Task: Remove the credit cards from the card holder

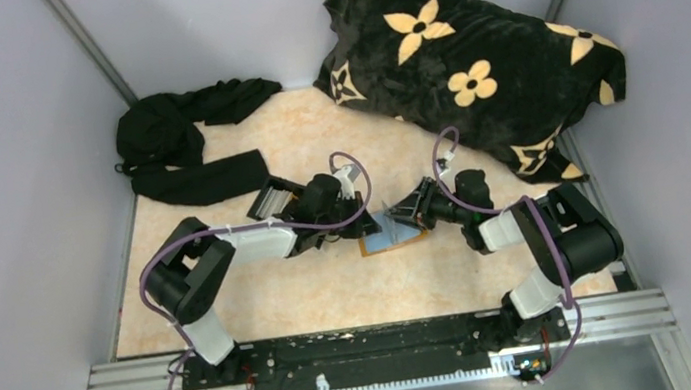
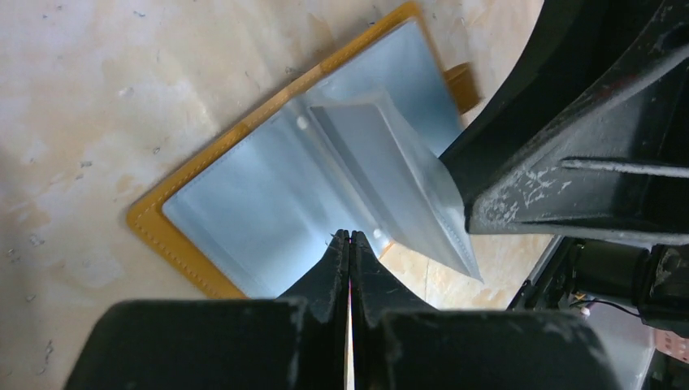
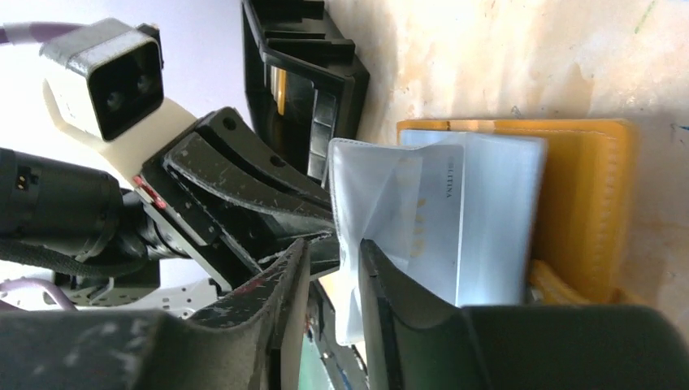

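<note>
The orange card holder [image 1: 369,248] lies open on the table between both arms, its orange border [image 2: 154,227] framing clear plastic sleeves. One sleeve [image 2: 390,171] stands lifted off the rest. A pale credit card [image 3: 443,211] with printed lettering shows inside the sleeves. My left gripper [image 2: 350,237] is shut, its tips pinched at the lower edge of the sleeves by the fold. My right gripper [image 3: 335,244] is open, and the lifted sleeve's edge hangs between its fingers, against the right-hand one. In the top view the left gripper [image 1: 371,224] and right gripper [image 1: 396,213] nearly meet over the holder.
A black open-topped box [image 1: 272,200] sits just behind the left gripper, also seen in the right wrist view [image 3: 301,73]. A black cloth [image 1: 183,141] lies at the back left. The flowered blanket [image 1: 476,67] fills the back right corner.
</note>
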Robot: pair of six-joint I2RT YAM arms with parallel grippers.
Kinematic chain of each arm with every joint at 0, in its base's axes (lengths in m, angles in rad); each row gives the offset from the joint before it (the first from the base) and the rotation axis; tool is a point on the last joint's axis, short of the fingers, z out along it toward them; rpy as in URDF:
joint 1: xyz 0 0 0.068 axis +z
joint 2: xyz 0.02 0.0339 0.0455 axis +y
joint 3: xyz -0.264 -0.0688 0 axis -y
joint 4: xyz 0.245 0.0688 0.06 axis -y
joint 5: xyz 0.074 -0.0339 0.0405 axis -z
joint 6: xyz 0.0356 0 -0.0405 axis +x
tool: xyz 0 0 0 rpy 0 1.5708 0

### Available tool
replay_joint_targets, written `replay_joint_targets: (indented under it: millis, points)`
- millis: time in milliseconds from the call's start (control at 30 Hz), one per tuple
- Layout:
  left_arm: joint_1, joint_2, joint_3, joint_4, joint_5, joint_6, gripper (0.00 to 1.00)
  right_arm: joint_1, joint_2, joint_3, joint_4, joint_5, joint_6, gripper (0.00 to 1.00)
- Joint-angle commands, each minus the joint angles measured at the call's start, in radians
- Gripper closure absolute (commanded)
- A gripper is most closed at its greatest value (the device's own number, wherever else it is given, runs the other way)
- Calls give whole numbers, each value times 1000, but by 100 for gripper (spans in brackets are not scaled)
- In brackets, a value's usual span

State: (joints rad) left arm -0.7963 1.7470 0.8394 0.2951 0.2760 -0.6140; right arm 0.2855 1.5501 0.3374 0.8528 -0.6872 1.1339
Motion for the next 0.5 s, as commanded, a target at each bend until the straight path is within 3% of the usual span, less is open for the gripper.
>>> replay_joint_targets:
  millis: [0,100,200,367,467]
  points:
    - [-9,39,59,53,44,-19,100,-7,-14,-10,79,-15,-11,60]
    - [-13,59,96,44,46,-16,100,-6,-62,-7,4,10,-55,49]
    - [-15,81,121,38,47,-14,100,-6,-156,12,-155,71,-142,49]
    - [-18,131,157,40,65,-23,100,-8,-347,121,-589,280,-369,49]
    - [-26,152,181,39,71,-27,100,-11,-369,151,-688,321,-435,49]
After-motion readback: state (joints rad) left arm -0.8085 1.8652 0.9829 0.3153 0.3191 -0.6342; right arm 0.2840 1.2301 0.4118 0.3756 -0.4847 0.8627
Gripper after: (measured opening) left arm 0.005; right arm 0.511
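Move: Between the two hands lies the open card holder: its middle is about 3 cm to the left hand's right, 2 cm back and some 3 cm below. From the right hand it is about 4 cm back, 1 cm left and 6 cm down. Its raised clear sleeve stands beside both grippers, 2 cm right of the left hand and about 1 cm left of and behind the right, 3 cm below the latter. The black box sits some 16 cm left of the left hand and 5 cm farther out. Opening to about half, the right fingers let go of the raised clear sleeve; that hand then backs off about 3 cm to the right and 2 cm up, tipping its fingers downward by some 15 degrees. Meanwhile the left hand keeps its fingers shut, with the tips still against the sleeve, and pushes rightward about 3.5 cm, drifting a little forward. ##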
